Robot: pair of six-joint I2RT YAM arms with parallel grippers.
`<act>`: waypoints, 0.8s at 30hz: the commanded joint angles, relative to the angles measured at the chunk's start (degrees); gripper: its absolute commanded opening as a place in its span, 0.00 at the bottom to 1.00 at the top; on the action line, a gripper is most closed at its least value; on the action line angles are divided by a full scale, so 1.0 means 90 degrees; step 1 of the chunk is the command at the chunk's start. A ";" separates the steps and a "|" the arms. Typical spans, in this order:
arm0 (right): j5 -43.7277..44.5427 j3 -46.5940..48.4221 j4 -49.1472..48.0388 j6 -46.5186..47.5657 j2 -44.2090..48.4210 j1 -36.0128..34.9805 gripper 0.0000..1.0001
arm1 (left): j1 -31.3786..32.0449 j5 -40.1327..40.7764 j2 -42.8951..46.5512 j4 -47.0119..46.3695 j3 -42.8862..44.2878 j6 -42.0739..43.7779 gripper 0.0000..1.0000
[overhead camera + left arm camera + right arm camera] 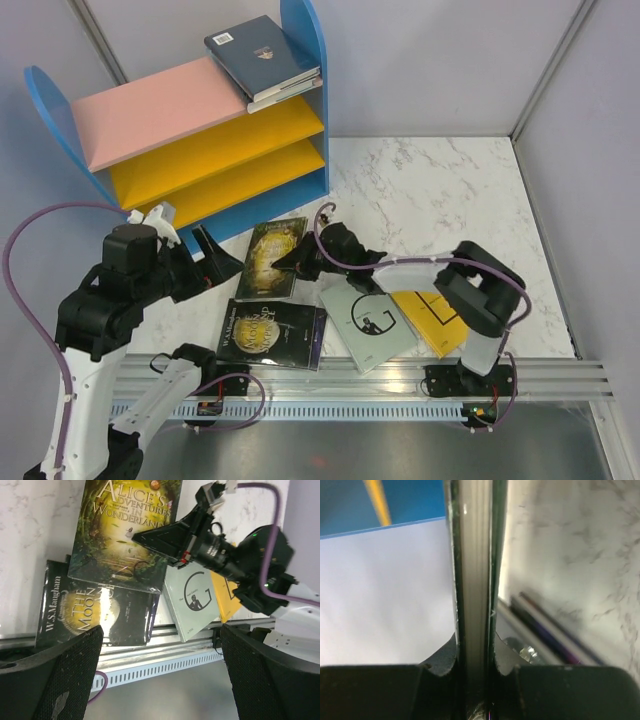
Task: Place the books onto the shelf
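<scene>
My right gripper [298, 263] is shut on the right edge of the dark green-gold book [268, 258], which is held up off the table in front of the shelf [215, 150]. In the right wrist view the book's page edge [472, 570] runs between the closed jaws of that gripper [472, 645]. A navy book [262, 52] lies on the shelf's pink top board [150, 115], on top of another book. My left gripper [215, 262] is open and holds nothing, just left of the green-gold book [120, 535]. Its fingers [60, 675] stand wide apart.
A black book with gold lettering [270, 335] lies near the front rail, with a purple edge [320, 340] under it. A pale grey-blue book [368, 325] and a yellow book [435, 320] lie to its right. The metal rail [360, 378] runs along the near edge.
</scene>
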State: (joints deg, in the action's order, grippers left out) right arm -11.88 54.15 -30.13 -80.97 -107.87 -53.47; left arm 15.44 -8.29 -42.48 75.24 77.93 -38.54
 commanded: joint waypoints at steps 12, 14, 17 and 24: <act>-0.2293 0.0029 0.0215 0.0638 0.3459 0.0443 0.00 | -0.0026 -0.1266 -0.0026 -0.1807 -0.0456 0.0435 1.00; -0.2332 -0.0059 0.0038 0.0433 0.3859 0.0541 0.00 | -0.0017 -0.1266 -0.0046 -0.1905 -0.0417 0.0416 1.00; -0.2440 -0.0235 -0.0469 0.0082 0.4075 0.0648 0.00 | -0.0017 -0.1576 -0.0036 -0.2128 -0.0397 0.0425 1.00; -0.2703 -0.0548 -0.3121 -0.1363 0.3637 0.0639 0.00 | -0.0026 -0.3276 0.0393 -0.4262 -0.1177 -0.0510 0.99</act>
State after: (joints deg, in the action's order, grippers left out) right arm -33.93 49.43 -38.15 -85.03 -73.87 -47.42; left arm 15.44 -27.24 -40.60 50.30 70.32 -38.59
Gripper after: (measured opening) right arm 0.208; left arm 0.994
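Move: The Alice book is already pinched by its right side in the right gripper and clear of the table. Its middle is about 4 cm left, 2 cm ahead and 2 cm below that hand. From the open left gripper, the Alice book is some 11 cm ahead, 3 cm right and 20 cm below. The Moon book lies 16 cm back and 4 cm left of the right hand, the grey G book 13 cm back and 20 cm right, both 7 cm below. Keep the right gripper clamped on the Alice book and hoist it fast, about 26 cm, drawing back and to the right as it climbs. Roll the wrist so its left side rises some 30 degrees and the far edge tips up. Meanwhile bring the left gripper right, up and slightly forward, turning it clockwise, with its fingers wide open, towards the book's left edge. ##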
